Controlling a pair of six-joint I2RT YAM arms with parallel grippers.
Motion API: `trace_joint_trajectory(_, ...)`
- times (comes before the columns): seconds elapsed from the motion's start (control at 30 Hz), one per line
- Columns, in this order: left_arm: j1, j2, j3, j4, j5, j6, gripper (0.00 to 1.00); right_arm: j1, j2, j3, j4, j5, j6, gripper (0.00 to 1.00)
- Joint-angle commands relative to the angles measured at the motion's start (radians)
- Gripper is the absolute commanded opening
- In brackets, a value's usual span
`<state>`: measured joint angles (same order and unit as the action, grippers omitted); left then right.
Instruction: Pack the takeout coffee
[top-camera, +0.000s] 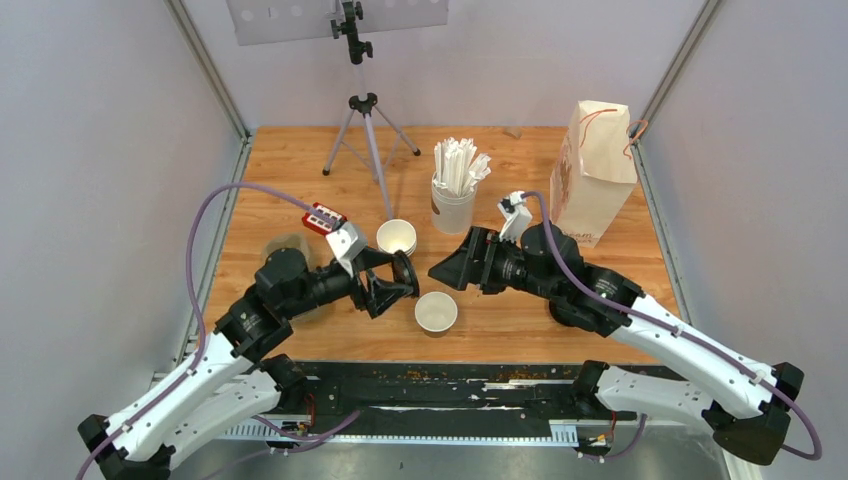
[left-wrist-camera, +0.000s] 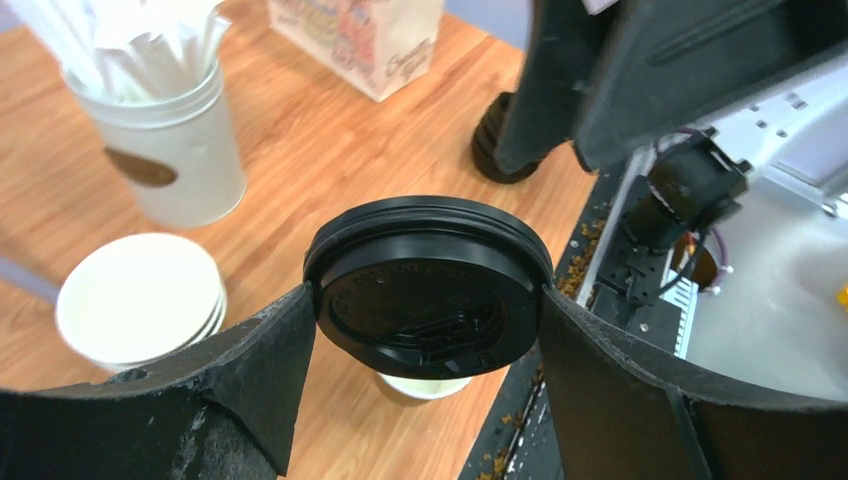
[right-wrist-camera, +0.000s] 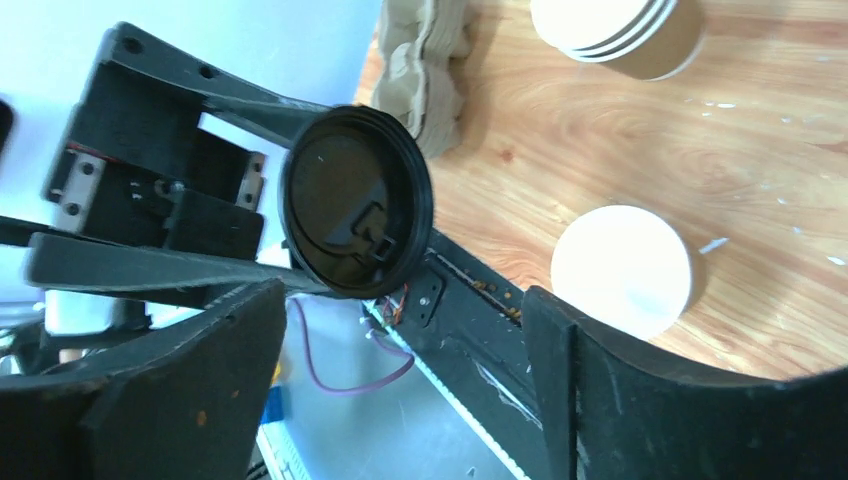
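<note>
My left gripper (top-camera: 404, 276) is shut on a round black lid (left-wrist-camera: 428, 285), pinched at its two edges and held on its side in the air. Under it a takeout coffee cup (top-camera: 436, 312), brown outside and white inside, stands open on the table, and its rim (left-wrist-camera: 425, 386) peeks out below the lid. My right gripper (top-camera: 447, 271) faces the lid (right-wrist-camera: 357, 200) from the right. Its jaws (right-wrist-camera: 400, 300) are open with nothing between them. The open cup (right-wrist-camera: 622, 268) lies just beyond its right finger.
A stack of empty cups (top-camera: 397, 237) stands behind the left gripper. A white cup of wrapped straws (top-camera: 452, 205) is behind the right gripper, and a paper bag (top-camera: 592, 175) stands at the back right. A cardboard cup carrier (right-wrist-camera: 425, 70) lies at the left. A tripod (top-camera: 365, 130) stands at the back.
</note>
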<state>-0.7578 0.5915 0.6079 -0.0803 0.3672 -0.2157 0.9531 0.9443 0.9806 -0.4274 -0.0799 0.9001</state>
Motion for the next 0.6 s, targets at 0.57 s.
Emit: trace_joint_trajectory(0.57, -0.074, 0.56, 0.615, -0.887, -0.365, -0.027, 0.74, 0.001, -0.154, -0.001, -0.362, 0.238, -0.135, 1.0)
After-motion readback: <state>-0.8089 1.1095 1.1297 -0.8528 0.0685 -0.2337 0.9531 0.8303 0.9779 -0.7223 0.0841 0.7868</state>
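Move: The left hand holds the black lid; the open cup it is meant for stands about 3 cm ahead, 6 cm to its right and 14 cm below. At similar depth, the stacked cups are roughly 19 cm ahead and 2 cm left, and the straw holder some 27 cm ahead and 10 cm right. From the right hand, that open cup is about 3 cm ahead, neither left nor right, 15 cm below. Left lowers the pinched lid 7 cm and forward, tipping fingers down; right opens wide, retreating 6 cm right-down. ##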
